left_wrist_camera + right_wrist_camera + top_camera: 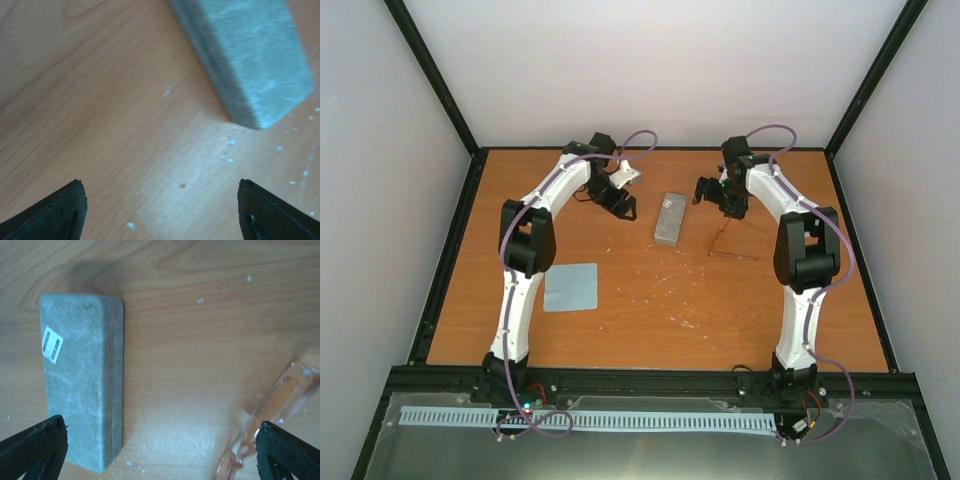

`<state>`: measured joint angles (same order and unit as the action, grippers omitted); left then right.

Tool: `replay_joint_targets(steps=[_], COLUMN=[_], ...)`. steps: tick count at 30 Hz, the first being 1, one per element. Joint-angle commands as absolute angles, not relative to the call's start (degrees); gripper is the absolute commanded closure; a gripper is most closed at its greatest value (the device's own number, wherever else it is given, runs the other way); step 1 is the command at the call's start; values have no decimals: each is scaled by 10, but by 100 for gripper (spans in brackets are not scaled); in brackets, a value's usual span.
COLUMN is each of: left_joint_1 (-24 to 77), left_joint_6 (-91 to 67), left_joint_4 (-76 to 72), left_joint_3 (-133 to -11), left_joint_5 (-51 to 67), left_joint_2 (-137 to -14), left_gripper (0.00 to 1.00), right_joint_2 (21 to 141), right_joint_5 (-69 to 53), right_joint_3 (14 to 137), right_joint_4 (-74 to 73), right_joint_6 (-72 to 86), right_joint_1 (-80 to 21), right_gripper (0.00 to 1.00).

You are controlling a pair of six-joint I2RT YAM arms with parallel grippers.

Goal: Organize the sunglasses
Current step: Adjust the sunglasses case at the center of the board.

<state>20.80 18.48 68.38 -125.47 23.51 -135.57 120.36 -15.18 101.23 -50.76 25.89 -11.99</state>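
Note:
The sunglasses (732, 240) are see-through reddish-brown plastic frames lying on the table right of the closed grey box (669, 218). In the right wrist view the sunglasses (280, 402) lie blurred by the right fingertip (272, 440), and the grey box (82, 385) is at the left. My right gripper (716, 195) (160, 432) hovers open between box and glasses, holding nothing. My left gripper (617, 203) (162, 200) is open over bare wood, just left of the box (250, 55), with nothing between its fingers.
A flat pale blue-grey cloth (570, 287) lies on the wooden table (650, 320) near the left arm. Black frame rails (450, 250) border the table, with white walls behind. White specks dot the wood (167, 91).

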Motion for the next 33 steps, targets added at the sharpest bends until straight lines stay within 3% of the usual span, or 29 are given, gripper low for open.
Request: replay_joint_targets(steps=[1,9,15,33], left_joint_1=[174,97,95,95], left_joint_6=[159,131,147,140], left_joint_4=[623,495,394,392], left_joint_3=[-1236,-1133,-1031,-994], left_joint_5=[202,180,204,239], left_joint_2=[-1316,-1258,-1205,-1184], left_gripper=[19,18,17,17], right_joint_2=[1134,1123,1134,1385], right_joint_5=[-152,-176,-124,-27], right_joint_3=[968,965,992,1281], right_joint_4=[-478,-513,-555,-697], right_joint_6=[246,241,228,232], right_joint_1=[-129,-173,-180,-245], right_gripper=[0,0,0,1])
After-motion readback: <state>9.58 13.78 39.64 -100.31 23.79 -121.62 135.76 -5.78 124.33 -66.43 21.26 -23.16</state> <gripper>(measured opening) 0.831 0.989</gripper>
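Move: The grey sunglasses case stands about 10 cm to the right hand's left and 2 cm ahead, some 8 cm below the fingertips. The sunglasses lie about 6 cm to that hand's right and 5 cm back; the pale blue cloth is much farther off, roughly 32 cm left and 17 cm back. From the left hand the case is about 12 cm to the right and 3 cm ahead, 7 cm below. No touch can be made out yet: the right hand heads for the case with fingers still wide open, first looping back and left while rising about 3 cm, then forward again, then left and down over the case, ending about 7 cm left and lower than it began. Its wrist swings towards vertical and turns slightly counter-clockwise. The left hand clears off, some 9 cm left and 5 cm forward. ##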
